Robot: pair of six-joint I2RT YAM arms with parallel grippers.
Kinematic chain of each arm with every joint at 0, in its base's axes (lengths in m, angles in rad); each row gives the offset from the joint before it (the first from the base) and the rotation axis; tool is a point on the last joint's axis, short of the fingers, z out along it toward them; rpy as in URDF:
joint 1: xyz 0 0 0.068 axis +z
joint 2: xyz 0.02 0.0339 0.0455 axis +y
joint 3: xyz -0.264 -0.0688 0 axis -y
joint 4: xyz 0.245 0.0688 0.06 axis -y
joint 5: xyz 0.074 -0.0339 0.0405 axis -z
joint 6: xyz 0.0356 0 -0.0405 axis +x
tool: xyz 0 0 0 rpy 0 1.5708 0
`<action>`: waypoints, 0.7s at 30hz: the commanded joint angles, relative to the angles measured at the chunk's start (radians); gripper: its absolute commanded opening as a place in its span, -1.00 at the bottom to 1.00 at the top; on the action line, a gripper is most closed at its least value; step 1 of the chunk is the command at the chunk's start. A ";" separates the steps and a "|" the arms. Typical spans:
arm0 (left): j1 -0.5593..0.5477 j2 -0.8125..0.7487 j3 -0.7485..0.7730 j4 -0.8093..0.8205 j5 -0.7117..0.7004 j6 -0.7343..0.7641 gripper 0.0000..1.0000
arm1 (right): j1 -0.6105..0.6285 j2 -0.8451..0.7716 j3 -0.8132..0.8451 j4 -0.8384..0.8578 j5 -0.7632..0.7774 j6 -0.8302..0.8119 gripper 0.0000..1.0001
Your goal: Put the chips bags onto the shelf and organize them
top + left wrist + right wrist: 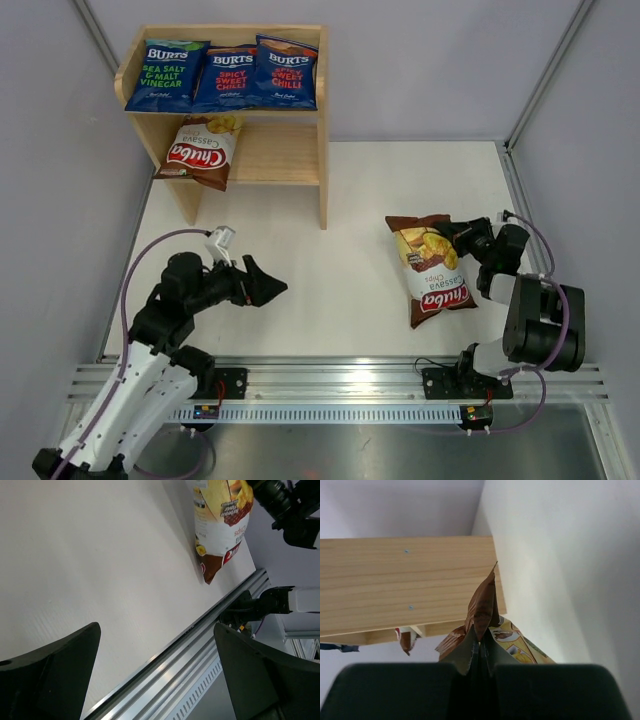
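The wooden shelf (300, 150) stands at the back left. Three blue Burts bags (228, 76) lie on its top tier. One brown-and-cream Chuba bag (203, 151) leans on the lower tier. The second Chuba bag (430, 270) is held up over the white table at the right; it also shows in the left wrist view (220, 525). My right gripper (458, 238) is shut on that bag's top edge (482, 615). My left gripper (270, 289) is open and empty, well above the table's left half.
Grey walls close in the table at left, back and right. A metal rail (340, 378) runs along the near edge and shows between the left fingers (170, 650). The shelf's side panel (405, 580) shows at the left of the right wrist view.
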 commanded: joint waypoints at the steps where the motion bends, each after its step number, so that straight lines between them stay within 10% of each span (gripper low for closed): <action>1: -0.215 0.077 -0.019 0.222 -0.172 -0.064 0.98 | 0.047 -0.134 0.011 0.023 0.139 0.156 -1.00; 7: -0.511 0.313 -0.072 0.677 -0.430 -0.073 0.98 | 0.118 -0.343 0.141 -0.284 0.305 0.153 -1.00; 12: -0.536 0.472 -0.198 1.265 -0.309 -0.032 0.98 | 0.188 -0.490 0.256 -0.499 0.440 0.173 -1.00; 21: -0.549 0.864 -0.100 1.775 -0.177 -0.047 0.98 | 0.308 -0.550 0.344 -0.553 0.578 0.368 -1.00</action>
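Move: The right-hand cassava bag, pinched by its top corner in my right fingers, has its middle about 39 cm right of my left hand, 12 cm farther out and 13 cm lower. From my right hand, that bag's middle is roughly 8 cm back, 2 cm left and 6 cm below. My open left gripper waits some 42 cm left of my right hand, 20 cm nearer the base and 7 cm higher. The lower shelf's free spot lies about 19 cm ahead, 40 cm left and 10 cm up. I raise my right hand almost straight up, about 19 cm, easing slightly left and turning some 15 degrees clockwise while I keep the bag's top corner pinched. Meanwhile my left hand, wide open, sweeps about 18 cm to the right towards the rising bag, dipping a little then coming back up, its fingers lifting from slanting down to about level. ##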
